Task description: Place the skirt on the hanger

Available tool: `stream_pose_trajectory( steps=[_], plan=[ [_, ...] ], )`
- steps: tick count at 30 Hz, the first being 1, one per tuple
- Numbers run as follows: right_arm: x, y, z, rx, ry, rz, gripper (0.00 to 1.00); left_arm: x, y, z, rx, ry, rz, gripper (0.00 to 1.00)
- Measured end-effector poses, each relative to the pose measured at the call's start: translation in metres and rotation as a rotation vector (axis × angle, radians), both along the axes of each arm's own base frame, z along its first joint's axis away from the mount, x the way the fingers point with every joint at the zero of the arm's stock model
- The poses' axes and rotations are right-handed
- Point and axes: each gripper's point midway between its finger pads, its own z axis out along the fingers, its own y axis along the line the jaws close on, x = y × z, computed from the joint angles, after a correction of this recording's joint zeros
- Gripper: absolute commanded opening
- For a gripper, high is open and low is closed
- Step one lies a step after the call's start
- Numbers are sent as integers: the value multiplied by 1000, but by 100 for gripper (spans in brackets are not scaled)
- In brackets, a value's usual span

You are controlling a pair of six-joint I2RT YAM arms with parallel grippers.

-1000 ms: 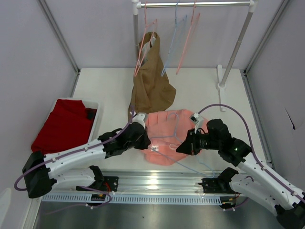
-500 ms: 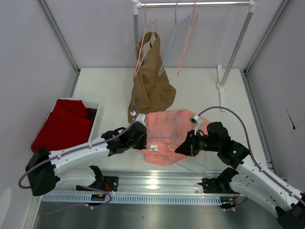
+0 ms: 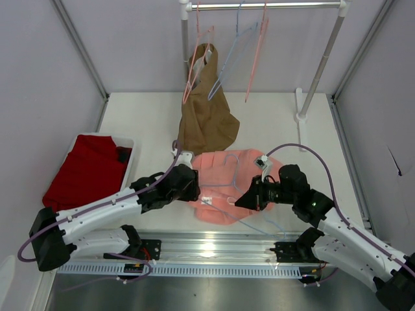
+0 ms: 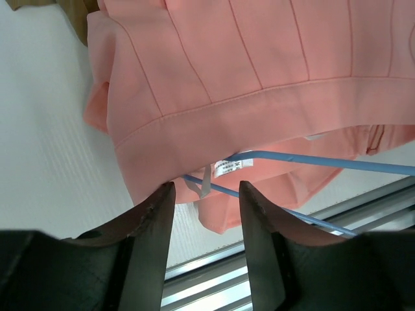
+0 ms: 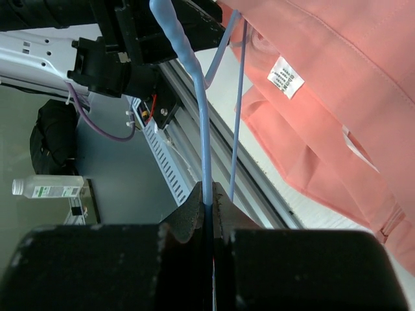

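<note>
The salmon-pink pleated skirt (image 3: 224, 181) lies flat on the table between my two arms. The thin pale-blue hanger (image 3: 224, 214) lies partly over and under its near edge. My right gripper (image 3: 249, 197) is shut on the hanger's wire (image 5: 198, 129), with the skirt (image 5: 337, 97) to its right. My left gripper (image 3: 192, 188) is open at the skirt's left near edge. In the left wrist view the waistband (image 4: 259, 84) and the hanger wire (image 4: 324, 161) sit just beyond the open fingertips (image 4: 162, 201), with nothing held.
A brown garment (image 3: 206, 110) hangs on a pink hanger from the rack rail, beside pink hangers (image 3: 259, 52) and another blue hanger (image 3: 228, 57). The rack post (image 3: 321, 65) stands back right. A white bin with dark red cloth (image 3: 87, 170) is at left.
Both grippers have shifted slightly left and the hanger moved with the right one. The hangers on the rail have swung.
</note>
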Motion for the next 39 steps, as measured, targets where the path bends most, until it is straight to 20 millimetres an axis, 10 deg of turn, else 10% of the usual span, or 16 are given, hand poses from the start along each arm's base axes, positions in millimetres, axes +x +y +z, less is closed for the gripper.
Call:
stream_pose_trajectory(
  steps=[7, 29, 39],
  plan=[
    [0, 1, -4, 1, 9, -2, 0, -5, 7, 4, -14, 4, 21, 22],
    [0, 2, -5, 1, 11, 5, 0, -15, 49, -36, 212, 72, 160, 37],
    [-3, 3, -5, 7, 10, 26, 0, -2, 52, -45, 296, 51, 205, 9]
  ],
)
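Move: The left corner of the pink skirt's waistband lies about 5 cm left of the half-open left hand, level with it fore and aft, and some 5 cm lower. The blue hanger's left end, with its clip, sits just under those fingertips, perhaps 2 cm down. The white label is about 4 cm to the hand's right and 7 cm down; the brown skirt's hem is roughly 15 cm ahead and 1 cm left. From the right hand the corner is some 18 cm left, 5 cm ahead and 11 cm down. Narrowing from half open to nearly shut, the left fingertips come onto the left corner of the pink waistband, away from the hanger's clip. The hand swings about 5 cm left with a slight dip back and forward again, then mostly sinks, 4 to 5 cm in all, its left side rolling up and the hand turning counter-clockwise. The right hand stays put, still gripping the blue hanger. ##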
